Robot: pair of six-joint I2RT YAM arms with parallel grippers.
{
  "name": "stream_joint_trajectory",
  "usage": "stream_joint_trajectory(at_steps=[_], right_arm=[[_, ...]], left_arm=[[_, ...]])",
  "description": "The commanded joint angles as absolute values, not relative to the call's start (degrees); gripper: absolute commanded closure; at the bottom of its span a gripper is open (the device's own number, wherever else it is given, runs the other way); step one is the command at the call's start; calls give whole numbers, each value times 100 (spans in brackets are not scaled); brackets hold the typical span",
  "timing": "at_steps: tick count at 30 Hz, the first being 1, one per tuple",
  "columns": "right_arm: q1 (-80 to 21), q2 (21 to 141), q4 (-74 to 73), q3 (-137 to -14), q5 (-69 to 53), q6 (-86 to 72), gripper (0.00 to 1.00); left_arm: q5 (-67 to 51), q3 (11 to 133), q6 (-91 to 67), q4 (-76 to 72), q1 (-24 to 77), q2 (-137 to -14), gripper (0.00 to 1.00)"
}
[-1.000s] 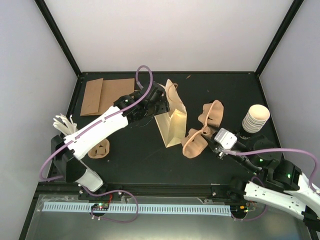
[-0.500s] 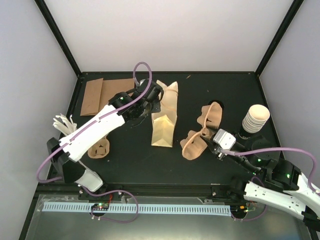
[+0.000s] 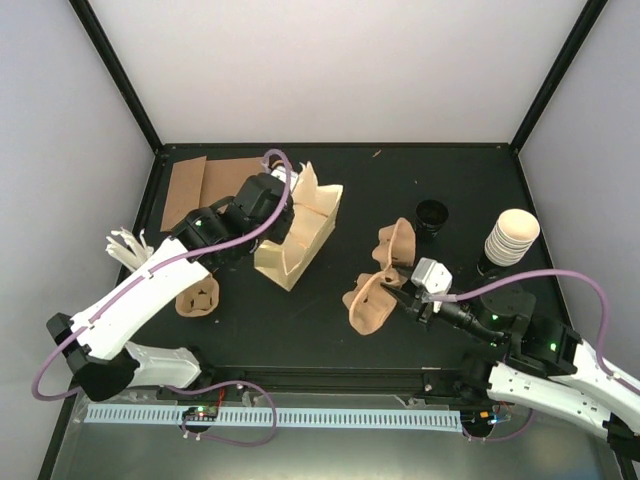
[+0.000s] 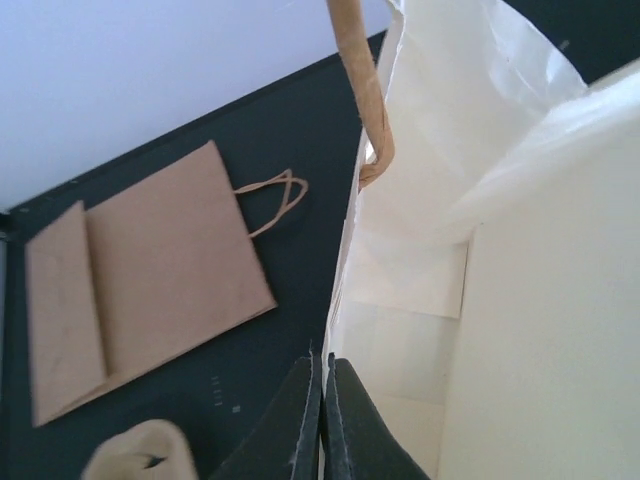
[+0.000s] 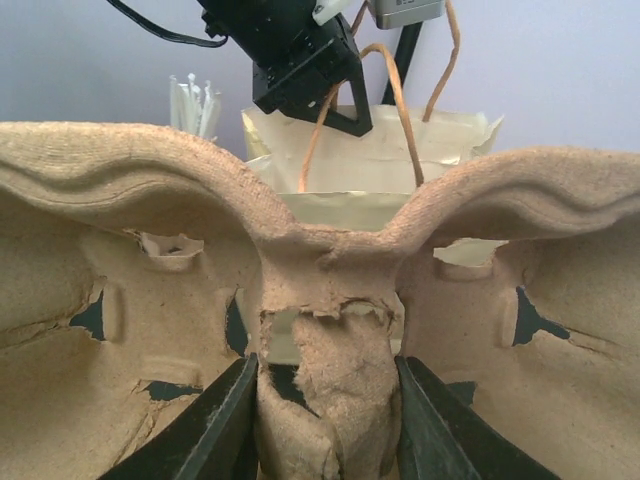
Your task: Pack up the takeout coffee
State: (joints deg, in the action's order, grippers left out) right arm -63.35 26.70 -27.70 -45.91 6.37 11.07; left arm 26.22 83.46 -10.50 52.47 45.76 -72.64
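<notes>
The takeout coffee cups (image 3: 512, 235), cream-white paper, stand stacked at the right of the table, apart from both grippers. The cream paper bag (image 3: 302, 235) leans tilted left of centre. My left gripper (image 3: 285, 208) is shut on its upper wall. In the left wrist view that gripper (image 4: 322, 368) pinches the thin edge of the bag (image 4: 480, 250), whose inside shows nothing. My right gripper (image 3: 402, 295) is shut on a brown pulp cup carrier (image 3: 372, 295). The right wrist view shows that gripper (image 5: 326, 405) clamped on the carrier's torn centre post (image 5: 335, 380), with the bag (image 5: 370, 160) beyond.
Flat brown paper bags (image 3: 205, 190) lie at the back left. A second pulp carrier (image 3: 197, 297) and white stirrers (image 3: 125, 245) sit at the left. A round black cup stands near the cup stack.
My left gripper has shut on the bag's wall and pulled the bag leftward, tipping it. My right gripper has carried the pulp carrier left and nearer, uncovering the black cup.
</notes>
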Motion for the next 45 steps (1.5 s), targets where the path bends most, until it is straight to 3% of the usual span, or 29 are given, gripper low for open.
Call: stream_joint_trajectory(at_steps=[1,8,10,13,21,33,45], right_arm=[[-6363,2685,-2313,-4394,236,267,64],[-6363,2390,-2127,-3916,419,-493,65],[-6363,2296,-2069,-3834,470,-652,65],[-6363,2168,-2141,-3790,672,-844,65],[-6363,1615,-2692,-3744,923,-1125,66],[-6363,1358,-2335,-3420,-318,-1431,66],[-6363,2224,-853,-3102,-1643,-2155,66]], left_arm=[[3832,8264,-80,5560,4748,-7298,98],[6698,8028,364,5726,5253,-7998,98],[6782,7858,496,5516,5482,-8112,99],[6494,7821,163,5674,5763,-8435,98],[4053,7666,-444,5938,6130,-9085,98],[1897,6936,-485,5089,6137,-7553,98],[1425,6560,-584,4972,6134,-7013,98]])
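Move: The left hand has the paper bag by its rim; the carrier it is to meet lies about 15 cm to its right, 14 cm back and a few cm lower. A second carrier lies some 16 cm left and 6 cm back, 30 cm below; the brown bag is 12 cm ahead and 12 cm left, equally low. From the right hand, which holds the carrier, the bag mouth is 13 cm ahead, 15 cm left, about level, and the black cup 23 cm ahead, 10 cm right, 27 cm below. Still pinching the bag's rim, the left hand first edges about 3 cm left as it rolls, then swings down some 15 cm, right and back towards the carrier, partly rolling back and turning some 25 degrees clockwise as it climbs a little. The right hand keeps the carrier clamped, sinks about 4 cm, wavers right, then comes back and left towards the bag, its fingers tipping down. ##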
